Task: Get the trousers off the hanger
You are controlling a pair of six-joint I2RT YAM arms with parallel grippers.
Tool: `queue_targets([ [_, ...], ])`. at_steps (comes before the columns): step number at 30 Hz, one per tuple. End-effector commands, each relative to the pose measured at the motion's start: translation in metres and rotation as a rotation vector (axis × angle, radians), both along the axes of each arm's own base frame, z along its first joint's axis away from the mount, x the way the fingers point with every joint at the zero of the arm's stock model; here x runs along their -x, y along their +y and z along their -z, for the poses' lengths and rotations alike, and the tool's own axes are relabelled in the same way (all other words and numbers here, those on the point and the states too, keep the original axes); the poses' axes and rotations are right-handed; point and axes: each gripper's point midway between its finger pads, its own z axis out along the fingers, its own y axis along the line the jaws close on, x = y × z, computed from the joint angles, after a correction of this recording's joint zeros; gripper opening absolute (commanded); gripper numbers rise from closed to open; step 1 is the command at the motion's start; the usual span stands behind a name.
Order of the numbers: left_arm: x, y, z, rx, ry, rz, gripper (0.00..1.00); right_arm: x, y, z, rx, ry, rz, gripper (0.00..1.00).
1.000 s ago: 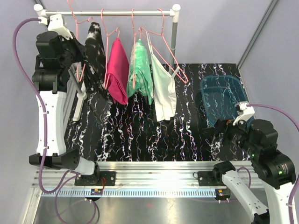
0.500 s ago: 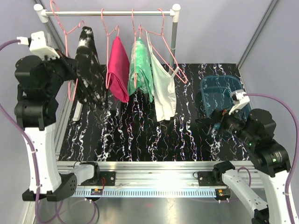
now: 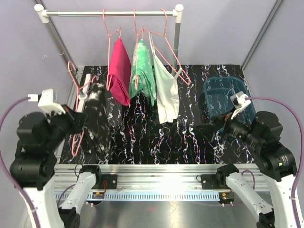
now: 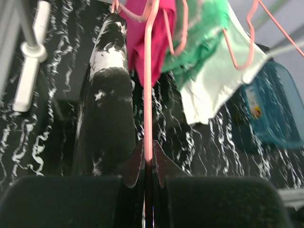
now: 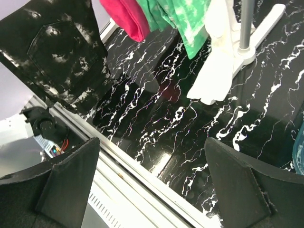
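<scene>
The black-and-white trousers (image 3: pixel 96 121) hang folded over a pink hanger (image 3: pixel 75 80), off the rail and low over the table's near left. My left gripper (image 3: pixel 80 124) is shut on the hanger's wire (image 4: pixel 147 95), which runs straight up from between the fingertips, with the trousers (image 4: pixel 105 95) draped just to its left. My right gripper (image 3: pixel 213 127) stands open over the table's right side, well apart from the trousers, with nothing between its fingers (image 5: pixel 152 142). In the right wrist view the trousers (image 5: pixel 57 52) show at the upper left.
On the rail (image 3: pixel 109 13) hang a magenta garment (image 3: pixel 119 71), a green one (image 3: pixel 143 71) and a white top (image 3: pixel 167 92), each on a pink hanger. A blue basket (image 3: pixel 227 97) sits at the right. The rack's white foot (image 3: pixel 83 92) lies at the left edge.
My left arm has lifted the hanger with the trousers off the rail and brought it down toward the near left. My right gripper has shifted slightly up and left, still open.
</scene>
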Motion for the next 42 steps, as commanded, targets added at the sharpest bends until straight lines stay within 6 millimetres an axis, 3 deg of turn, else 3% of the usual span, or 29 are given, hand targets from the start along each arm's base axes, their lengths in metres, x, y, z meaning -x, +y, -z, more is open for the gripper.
queue_targets([
  [1,0.028,-0.024,-0.039,0.032,-0.193,0.141,0.00,0.009,0.008,-0.010,0.019,-0.060,-0.084,0.99],
  [3,0.038,-0.029,-0.031,0.052,-0.186,0.176,0.00,0.009,0.010,-0.006,0.042,-0.060,-0.102,1.00],
  [8,0.046,-0.048,0.013,0.062,-0.099,0.311,0.00,0.007,0.017,0.005,0.159,-0.078,-0.162,0.99],
  [15,0.077,-0.087,0.015,0.111,-0.082,0.616,0.00,-0.003,0.030,0.011,0.205,-0.042,-0.193,0.99],
  [19,0.087,-0.106,-0.006,0.190,-0.126,0.751,0.00,-0.004,0.041,0.009,0.155,-0.030,-0.215,1.00],
  [23,0.089,-0.124,-0.021,0.271,-0.127,0.897,0.00,-0.014,0.036,0.004,0.148,-0.027,-0.146,1.00],
  [26,0.079,-0.133,-0.037,0.320,-0.132,0.950,0.00,-0.021,0.029,-0.001,0.157,-0.034,-0.088,0.99],
  [29,0.076,-0.140,-0.065,0.352,-0.193,1.001,0.00,-0.025,0.024,-0.007,0.167,-0.042,-0.053,0.99],
  [34,0.063,-0.161,-0.098,0.410,-0.221,1.065,0.00,-0.012,0.033,-0.021,0.153,-0.038,-0.140,0.99],
  [36,0.056,-0.169,-0.112,0.429,-0.258,1.050,0.00,0.004,0.044,-0.036,0.122,-0.043,-0.251,0.99],
  [37,0.064,-0.177,-0.117,0.448,-0.263,1.092,0.00,0.008,0.046,-0.037,0.120,-0.027,-0.271,0.99],
  [38,0.053,-0.181,-0.123,0.462,-0.282,1.046,0.00,0.008,0.049,-0.044,0.112,-0.033,-0.280,0.98],
  [40,0.056,-0.188,-0.136,0.489,-0.326,1.044,0.00,0.006,0.049,-0.046,0.127,-0.026,-0.265,0.98],
  [42,0.036,-0.183,-0.144,0.509,-0.363,0.903,0.00,-0.005,0.043,-0.051,0.161,-0.052,-0.191,0.98],
])
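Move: The left hand already holds the pink hanger; its black trousers hang about 8 cm ahead, 5 cm to the right and 10 cm below. The open right gripper waits some 40 cm to the left hand's right. From the right hand, the black trousers are roughly 35 cm left, 8 cm ahead and 7 cm lower. The red trousers hang about 24 cm ahead of the left hand and 13 cm to its right. Keeping its grip, the left hand swings right about 20 cm, turning clockwise some 60 degrees, towards the open right gripper. ##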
